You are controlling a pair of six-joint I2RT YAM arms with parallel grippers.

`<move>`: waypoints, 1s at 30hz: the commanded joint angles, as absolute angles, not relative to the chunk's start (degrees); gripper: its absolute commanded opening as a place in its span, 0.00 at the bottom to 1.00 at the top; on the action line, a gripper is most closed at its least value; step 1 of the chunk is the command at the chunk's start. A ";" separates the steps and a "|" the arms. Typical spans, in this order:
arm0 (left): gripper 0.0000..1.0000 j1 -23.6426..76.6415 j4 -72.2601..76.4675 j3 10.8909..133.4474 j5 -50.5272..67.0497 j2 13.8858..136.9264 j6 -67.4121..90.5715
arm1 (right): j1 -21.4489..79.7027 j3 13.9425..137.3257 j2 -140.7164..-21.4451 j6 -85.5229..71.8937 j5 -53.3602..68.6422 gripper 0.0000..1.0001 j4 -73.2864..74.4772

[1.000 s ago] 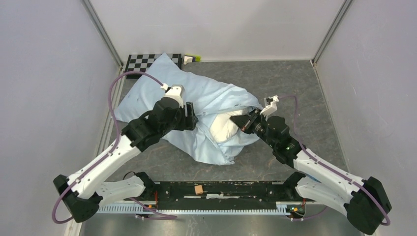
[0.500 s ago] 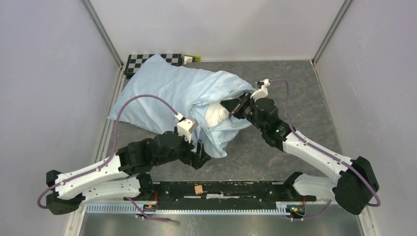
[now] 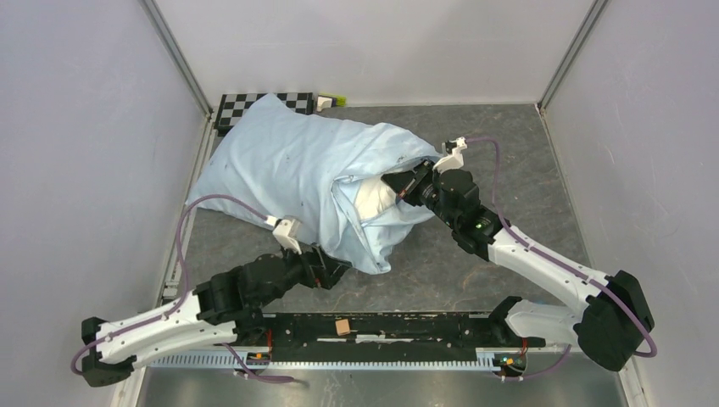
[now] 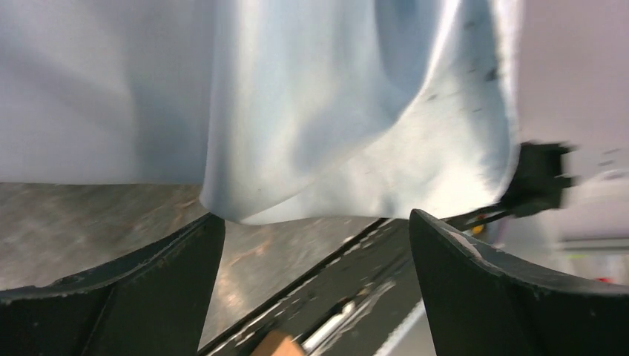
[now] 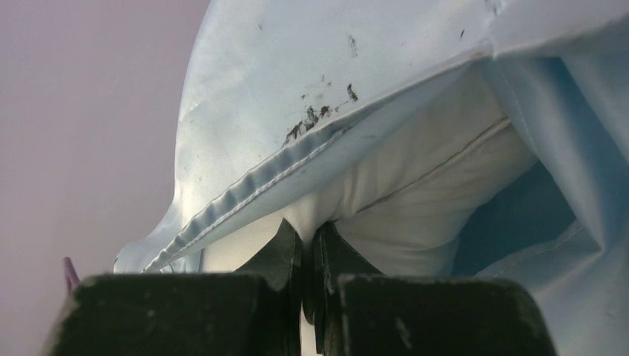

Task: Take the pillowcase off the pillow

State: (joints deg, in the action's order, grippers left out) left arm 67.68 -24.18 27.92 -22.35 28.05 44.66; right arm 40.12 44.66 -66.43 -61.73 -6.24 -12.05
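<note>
The pale blue pillowcase point(image 3: 288, 170) lies wrinkled across the left and middle of the table, its opening facing right. The cream-white pillow point(image 3: 373, 198) shows inside that opening. My right gripper point(image 3: 409, 186) is in the opening, shut on a pinch of the pillow's white fabric point(image 5: 415, 200). In the right wrist view the gripper point(image 5: 307, 231) sits under the pillowcase's hemmed edge point(image 5: 259, 178). My left gripper point(image 3: 341, 270) is open and empty, low at the pillowcase's near corner. In the left wrist view the gripper point(image 4: 315, 219) has the cloth's edge point(image 4: 297, 111) just beyond its spread fingers point(image 4: 148, 282).
A checkerboard card point(image 3: 242, 103) and a small yellow-green and white item point(image 3: 331, 101) lie at the back, partly under the cloth. The black front rail point(image 3: 407, 326) carries a small brown block point(image 3: 342, 326). Grey walls close in the left, right and back sides.
My left arm came off the top of the pillowcase and drew back to its near corner, jaws open. My right gripper moved toward the back with the pillow, then stayed still.
</note>
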 commanded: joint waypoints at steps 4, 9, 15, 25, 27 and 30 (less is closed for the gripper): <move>1.00 67.57 -2.90 16.16 -25.05 11.58 62.57 | 40.17 44.38 -63.45 -64.93 -7.44 0.00 -21.26; 0.99 67.59 -5.46 13.10 -31.21 12.46 76.65 | 40.12 43.18 -63.02 -65.70 -7.61 0.00 -22.65; 0.48 67.50 -1.50 14.26 -35.53 16.84 75.76 | 40.16 42.10 -62.15 -65.72 -7.50 0.00 -22.52; 0.02 65.78 -21.18 19.45 -48.76 19.96 72.52 | 38.89 38.86 -54.15 -68.92 -11.04 0.00 -17.43; 0.02 64.34 -23.10 16.97 -49.12 18.89 73.64 | 37.87 37.30 -51.92 -71.05 -11.82 0.00 -17.52; 0.02 60.97 -25.24 12.23 -47.57 17.68 76.24 | 35.77 35.41 -48.34 -72.89 -13.44 0.00 -17.40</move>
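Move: The near edge of the pillowcase, hanging in loose folds, lies only about 2 cm ahead of the open left gripper and 1 cm above it, with nothing to the side. From that gripper, the case's hanging corner is level and 6 cm to the right, some 4 cm lower; the exposed white pillow is about 14 cm ahead, 7 cm right and 5 cm higher. From the right hand, already pinching the pillow, the near edge is some 16 cm back, 9 cm left and 8 cm lower. Rising about 3 cm while rolling some 30 degrees left-side-down, the left hand then eases forward and a little down and shuts on the near-edge fold of the pillowcase. Keeping the pinch, it carries the cloth forward and left, turning counter-clockwise and dipping at the end. The right hand keeps its pinch on the pillow and draws it right and back, roughly 4 cm to the right, mostly late. ##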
